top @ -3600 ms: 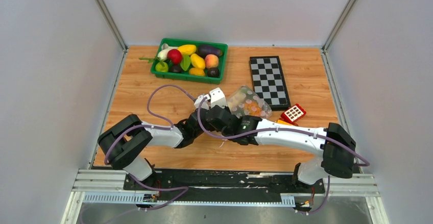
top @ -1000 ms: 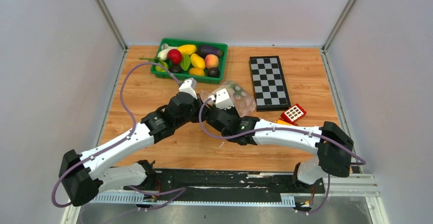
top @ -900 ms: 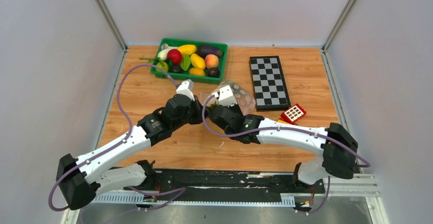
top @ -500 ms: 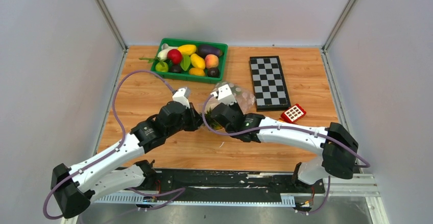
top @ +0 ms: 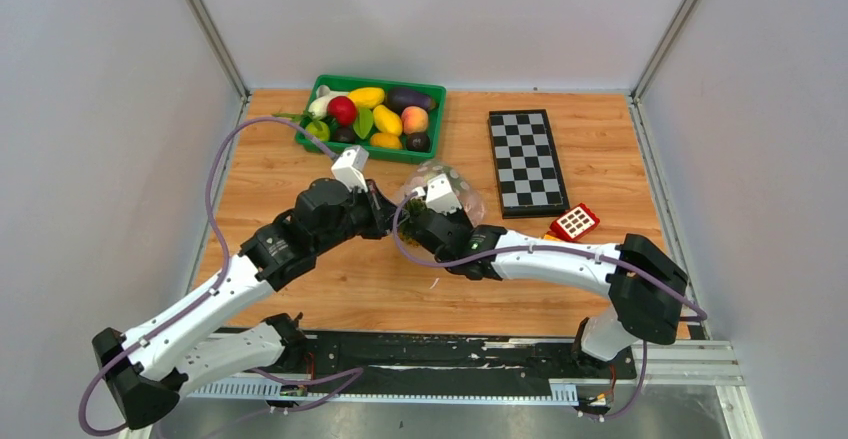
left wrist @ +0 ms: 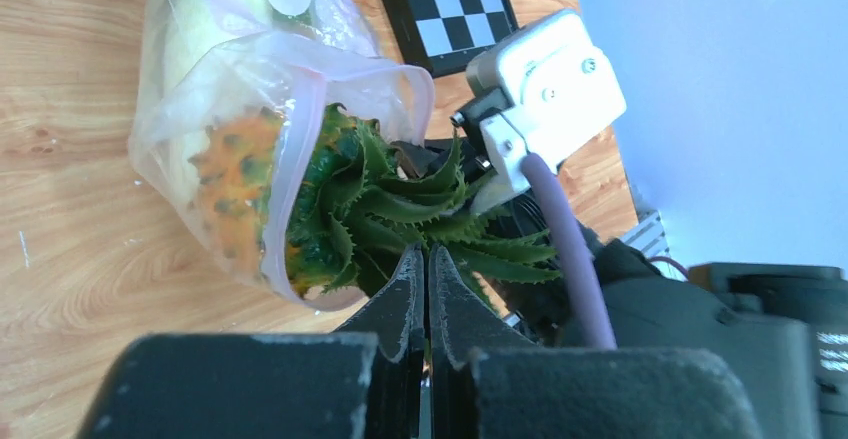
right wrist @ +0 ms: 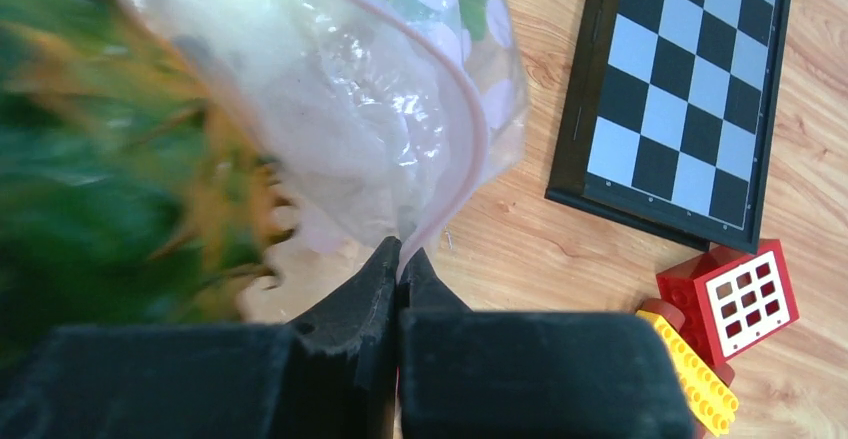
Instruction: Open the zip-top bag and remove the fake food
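Note:
The zip-top bag (left wrist: pixel 230 69) lies on the wooden table with its pink-rimmed mouth open toward my left gripper. A pineapple (left wrist: pixel 300 194), part of the fake food, sticks halfway out of that mouth, leafy crown first. My left gripper (left wrist: pixel 427 255) is shut on one of the crown's leaves. A pale piece (left wrist: pixel 195 29) is still inside the bag. My right gripper (right wrist: pixel 400 255) is shut on the bag's pink zip strip (right wrist: pixel 455 174), with the blurred pineapple (right wrist: pixel 110 159) to its left. From above, both grippers meet beside the bag (top: pixel 457 181).
A green tray (top: pixel 436 92) of toy fruit stands at the back left. A chessboard (top: pixel 527 159) lies right of the bag, and a red-and-yellow toy block (top: pixel 573 222) sits near its front corner. Grey walls enclose the table.
My left arm has risen and moved slightly left, pulling the pineapple's crown out of the bag. The right gripper has shifted slightly right and the bag slightly left.

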Tool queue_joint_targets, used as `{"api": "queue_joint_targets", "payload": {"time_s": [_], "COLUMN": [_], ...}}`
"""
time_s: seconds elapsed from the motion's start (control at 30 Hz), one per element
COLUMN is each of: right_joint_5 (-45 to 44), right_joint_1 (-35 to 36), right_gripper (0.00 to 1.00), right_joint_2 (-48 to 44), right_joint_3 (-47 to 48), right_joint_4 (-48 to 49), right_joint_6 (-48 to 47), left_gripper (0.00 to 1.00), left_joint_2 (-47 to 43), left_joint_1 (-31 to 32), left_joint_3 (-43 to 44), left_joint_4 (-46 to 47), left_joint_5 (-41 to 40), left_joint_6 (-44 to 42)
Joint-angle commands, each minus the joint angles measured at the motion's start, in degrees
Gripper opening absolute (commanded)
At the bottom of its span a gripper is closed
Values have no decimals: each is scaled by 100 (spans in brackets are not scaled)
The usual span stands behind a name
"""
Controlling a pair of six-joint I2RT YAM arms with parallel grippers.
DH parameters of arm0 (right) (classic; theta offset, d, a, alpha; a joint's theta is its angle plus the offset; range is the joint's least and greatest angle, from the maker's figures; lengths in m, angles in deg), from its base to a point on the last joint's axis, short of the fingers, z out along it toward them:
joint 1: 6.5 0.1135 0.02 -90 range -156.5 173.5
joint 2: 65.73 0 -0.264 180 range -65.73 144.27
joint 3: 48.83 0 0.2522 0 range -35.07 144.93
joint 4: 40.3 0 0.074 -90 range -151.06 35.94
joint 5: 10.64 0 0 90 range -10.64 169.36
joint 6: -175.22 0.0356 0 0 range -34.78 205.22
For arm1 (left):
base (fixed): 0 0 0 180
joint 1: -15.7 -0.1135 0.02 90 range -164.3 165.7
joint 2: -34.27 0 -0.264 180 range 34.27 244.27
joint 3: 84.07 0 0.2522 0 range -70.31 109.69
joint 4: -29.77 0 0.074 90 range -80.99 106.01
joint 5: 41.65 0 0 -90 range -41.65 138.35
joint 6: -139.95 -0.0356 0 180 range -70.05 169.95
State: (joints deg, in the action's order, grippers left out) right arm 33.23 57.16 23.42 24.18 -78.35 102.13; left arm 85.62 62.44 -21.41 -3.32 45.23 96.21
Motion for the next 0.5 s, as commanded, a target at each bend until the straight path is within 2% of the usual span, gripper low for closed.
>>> {"api": "queue_joint_targets", "payload": {"time_s": [0.0, 0.17, 0.3, 0.47], "right_joint_5": [-292, -284, -121, 99], "right_joint_1": [-172, -283, -296, -304], "right_gripper": [0, 0, 0, 0], "right_joint_2": [4, -64, -263, -703], "right_joint_3": [-187, -276, -353, -504], "right_joint_4": [-434, -504, -302, -57], "right_joint_6": [535, 717, 570, 418], "left_gripper": [0, 0, 0, 0], "left_joint_2": [-265, -543, -736, -1070], "left_joint_1": [-209, -331, -396, -498], "left_joint_3": [704, 916, 839, 565], "left_joint_4": [-223, -633, -917, -508], "left_joint_5": [178, 247, -164, -205], "left_joint_6": [-221, -545, -757, -769]}}
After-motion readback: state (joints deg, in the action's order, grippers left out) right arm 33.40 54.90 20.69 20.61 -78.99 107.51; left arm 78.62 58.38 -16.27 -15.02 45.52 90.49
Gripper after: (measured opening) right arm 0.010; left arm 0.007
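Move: From the left hand, which already grips the pineapple's crown, the green tray lies about 27 cm ahead, 10 cm left and 22 cm down. The bag's middle is some 8 cm ahead of that hand, 6 cm right and 19 cm below. From the right hand, already pinching the rim, the pineapple's body is roughly 4 cm left, 1 cm ahead and 5 cm above; the bag's middle sits 3 cm ahead, 4 cm left and 6 cm lower. Left and up, about 4 cm and 3 cm, the left hand draws the pineapple by its leaves away from the bag's mouth, rising first and then going mostly sideways and slightly back. The right hand keeps its pinch on the rim and shifts some 2 cm to its right, sinking a little, so the hands part; both grippers stay shut. ##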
